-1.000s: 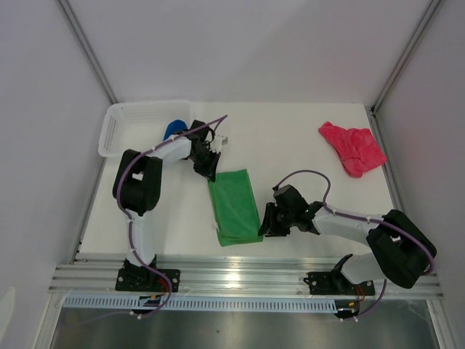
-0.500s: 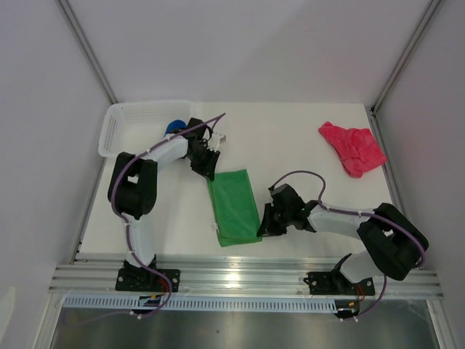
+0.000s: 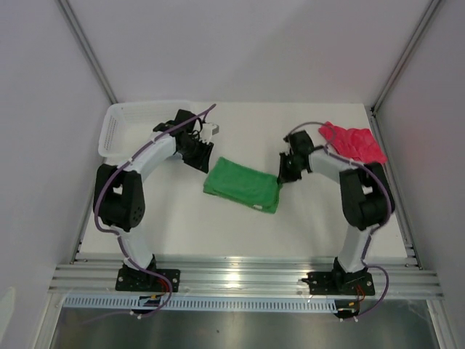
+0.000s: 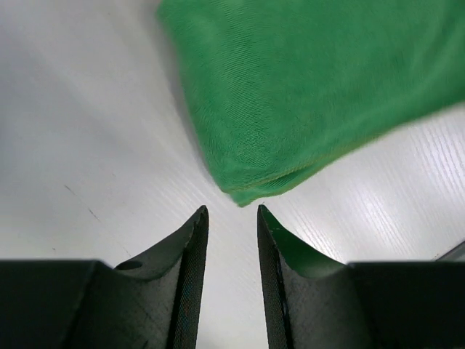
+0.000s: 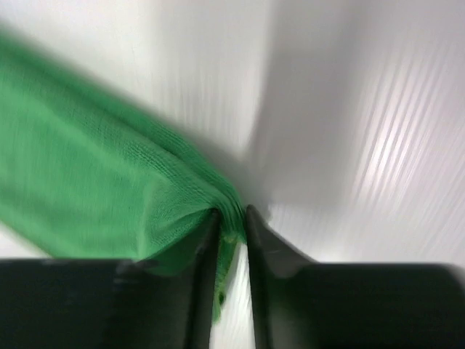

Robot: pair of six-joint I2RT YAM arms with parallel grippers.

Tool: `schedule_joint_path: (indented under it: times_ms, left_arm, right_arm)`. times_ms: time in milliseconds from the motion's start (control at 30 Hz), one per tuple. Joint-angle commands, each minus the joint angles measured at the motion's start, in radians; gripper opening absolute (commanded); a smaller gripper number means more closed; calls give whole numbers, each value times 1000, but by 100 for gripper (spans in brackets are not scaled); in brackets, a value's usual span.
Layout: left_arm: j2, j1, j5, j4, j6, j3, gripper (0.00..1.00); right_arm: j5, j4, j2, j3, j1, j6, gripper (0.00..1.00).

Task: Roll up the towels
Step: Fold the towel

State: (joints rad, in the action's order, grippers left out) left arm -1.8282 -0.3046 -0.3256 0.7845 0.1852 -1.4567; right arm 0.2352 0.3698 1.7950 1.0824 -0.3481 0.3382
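A folded green towel (image 3: pixel 242 186) lies slanted across the middle of the table. My right gripper (image 3: pixel 283 177) is at its right end, shut on that corner. In the right wrist view the green towel (image 5: pixel 94 196) bunches between the jaws of the right gripper (image 5: pixel 231 214). My left gripper (image 3: pixel 202 163) hovers just off the towel's left end. In the left wrist view the left gripper (image 4: pixel 232 211) is open with bare table between its fingers, and a corner of the green towel (image 4: pixel 305 94) lies just ahead of the tips. A pink-red towel (image 3: pixel 354 142) lies crumpled at the far right.
A white mesh basket (image 3: pixel 120 131) stands at the far left corner, behind my left arm. White walls close in the table on the left, far and right sides. The arm bases sit on a metal rail (image 3: pixel 240 280) at the near edge.
My right gripper has shut on the green towel's corner and pulled it toward the far right, turning the towel from lengthwise to crosswise. My left gripper has opened.
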Motion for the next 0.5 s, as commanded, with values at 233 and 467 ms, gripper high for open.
schedule_joint_path:
  times_ms: [233,467]
  left_arm:
    - [145,58,-23,32,48,88,37]
    - [205,110,-89,38,19,111,37]
  right_arm:
    - [-327,512,630,1364,21,-271,40]
    - [-312,30,172,610,-234,-255,44]
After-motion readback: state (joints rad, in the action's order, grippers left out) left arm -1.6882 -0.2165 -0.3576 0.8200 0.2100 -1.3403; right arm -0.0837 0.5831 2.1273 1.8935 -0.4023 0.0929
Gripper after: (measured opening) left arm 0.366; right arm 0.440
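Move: The right fingers are at the far right corner of the green towel, whose middle lies some 14 cm to their left and 2 cm back. The red towel is about 26 cm to the right of that hand and 12 cm farther out. From the raised left hand, the green towel's middle is roughly 13 cm right, 2 cm back and 9 cm below; the white basket's middle sits some 23 cm left and 19 cm ahead, about 7 cm lower. Fast and low, the right hand sweeps forward about 24 cm with the towel corner at its fingers, which open and let go of it; then it rises to some 10 cm higher and draws back about 7 cm, wrist tipped so the fingers point more forward. The open left hand eases left and slightly back, away from the towel. ##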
